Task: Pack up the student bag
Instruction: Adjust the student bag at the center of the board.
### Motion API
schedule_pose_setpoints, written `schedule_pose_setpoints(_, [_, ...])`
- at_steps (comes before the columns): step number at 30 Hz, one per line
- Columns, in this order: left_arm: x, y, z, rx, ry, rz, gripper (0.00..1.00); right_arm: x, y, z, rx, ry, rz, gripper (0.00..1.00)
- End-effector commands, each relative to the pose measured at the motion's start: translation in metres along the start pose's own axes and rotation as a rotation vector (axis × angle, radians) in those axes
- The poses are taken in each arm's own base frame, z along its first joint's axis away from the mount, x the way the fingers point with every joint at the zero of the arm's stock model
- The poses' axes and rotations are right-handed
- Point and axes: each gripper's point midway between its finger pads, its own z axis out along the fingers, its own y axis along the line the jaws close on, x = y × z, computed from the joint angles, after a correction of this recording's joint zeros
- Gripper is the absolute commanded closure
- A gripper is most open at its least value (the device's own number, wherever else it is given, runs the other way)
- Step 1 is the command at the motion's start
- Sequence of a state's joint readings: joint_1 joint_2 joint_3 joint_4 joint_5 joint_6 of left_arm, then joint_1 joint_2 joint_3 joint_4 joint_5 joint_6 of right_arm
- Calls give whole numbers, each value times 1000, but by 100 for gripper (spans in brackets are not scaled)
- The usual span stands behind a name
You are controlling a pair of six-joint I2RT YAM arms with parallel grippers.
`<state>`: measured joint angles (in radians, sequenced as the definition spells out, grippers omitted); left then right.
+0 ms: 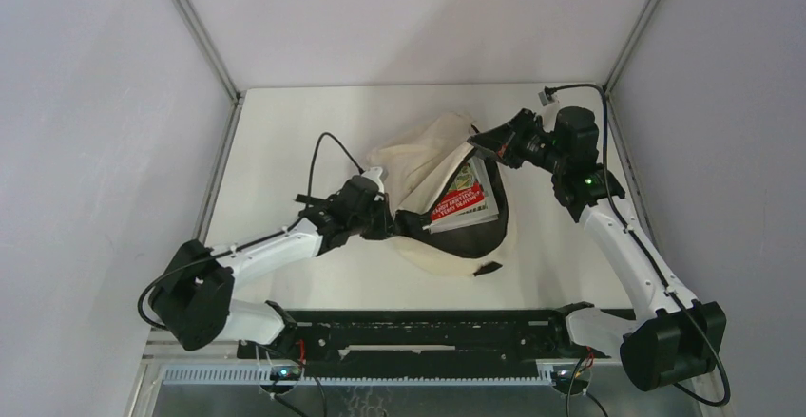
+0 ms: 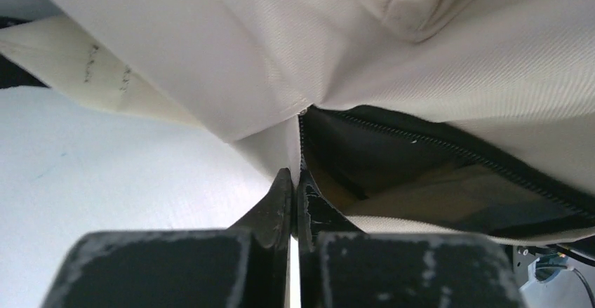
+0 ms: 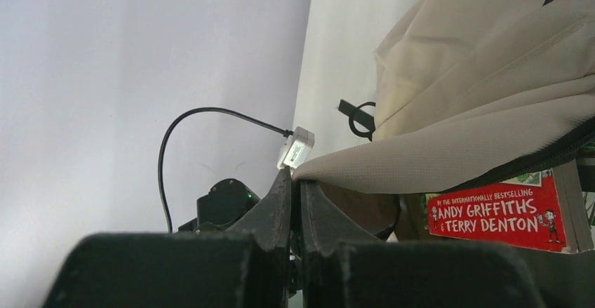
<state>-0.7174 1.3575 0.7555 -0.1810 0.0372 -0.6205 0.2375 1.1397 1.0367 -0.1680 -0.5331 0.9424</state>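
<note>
The cream student bag [image 1: 420, 172] lies at the table's middle with its black-zippered mouth held open. A book with a red and green cover [image 1: 463, 196] lies inside; its red cover also shows in the right wrist view [image 3: 495, 212]. My left gripper [image 1: 392, 220] is shut on the bag's near-left rim at the zipper end [image 2: 300, 136]. My right gripper [image 1: 482, 142] is shut on the bag's far-right rim [image 3: 393, 171] and holds it lifted. The bag's dark lining [image 2: 393, 168] shows through the opening.
A black strap end [image 1: 488, 269] lies on the white table [image 1: 285, 132] by the bag's near side. A black cable runs from my left arm [image 1: 328, 151]. Grey walls close in left, right and back. A black rail [image 1: 418, 327] spans the near edge.
</note>
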Motion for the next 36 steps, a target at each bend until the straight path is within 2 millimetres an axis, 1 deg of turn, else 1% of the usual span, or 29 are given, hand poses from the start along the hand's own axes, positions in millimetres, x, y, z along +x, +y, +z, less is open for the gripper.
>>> schedule_pose_setpoints(1, [6,9,-13,6,-24,-6,100,-23,51,-11,-142,-72,-88,100])
schedule_pose_setpoints(4, [15,22,-18,-10,-15,-20,100,-20,46,-9,-129,-60,-86,100])
schedule_pose_setpoints(10, [20,35,-21,-24,-10,-58,100,-16,43,-6,-125,-37,-87,100])
schedule_pose_setpoints(14, [10,43,-25,-46,-38,-80,100,-13,42,-6,-121,-21,-91,100])
schedule_pose_setpoints(17, [-10,53,-34,-63,-96,-123,100,-3,37,-5,-105,13,-101,100])
schedule_pose_setpoints(19, [-27,64,-41,-84,-144,-156,100,14,36,-4,-90,58,-123,100])
schedule_pose_setpoints(22, [-59,85,-50,-133,-211,-199,100,54,32,4,-55,156,-172,100])
schedule_pose_setpoints(25, [-85,105,-51,-198,-239,-213,100,105,33,14,-49,292,-214,100])
schedule_pose_setpoints(28, [-113,126,-54,-274,-253,-252,100,164,43,22,-118,467,-269,100])
schedule_pose_setpoints(29, [-123,130,-57,-288,-259,-266,100,183,45,22,-145,538,-284,93])
schedule_pose_setpoints(30, [-131,134,-61,-298,-263,-272,95,200,40,22,-140,620,-314,81])
schedule_pose_setpoints(31, [-142,136,-69,-320,-290,-270,87,210,30,22,-97,688,-341,68])
schedule_pose_setpoints(32, [-152,136,-79,-333,-319,-260,76,214,16,21,-30,737,-375,57])
schedule_pose_setpoints(33, [-160,135,-89,-346,-351,-246,65,216,-1,18,41,770,-429,50])
schedule_pose_setpoints(34, [-168,135,-101,-366,-387,-236,49,213,-13,14,103,779,-484,43])
schedule_pose_setpoints(35, [-172,135,-111,-383,-416,-227,41,210,-24,8,149,787,-538,38])
schedule_pose_setpoints(36, [-175,134,-122,-395,-443,-217,39,206,-32,2,172,792,-583,36])
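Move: My left hand already pinches the left corner of the student bag's opening; the bag's middle lies roughly 12 cm to its right and 9 cm ahead, the board centre 8 cm right and 14 cm ahead. My right hand holds the flap high, the bag's middle about 11 cm to its left, 2 cm ahead and 26 cm below. From this hand the red book is 5 cm left and 2 cm back, the black tag 15 cm straight back, far below. I drag the bag to my left by both grips, slowly at first and then fast: my left hand goes about 16 cm left and, after a small draw back, sweeps some 10 cm forward, turning counter-clockwise, while my right brings the flap edge left, back and down, about 15, 13 and 10 cm, swinging counter-clockwise too. Near the end both sets of fingers open; the left lifts clear of the corner. ##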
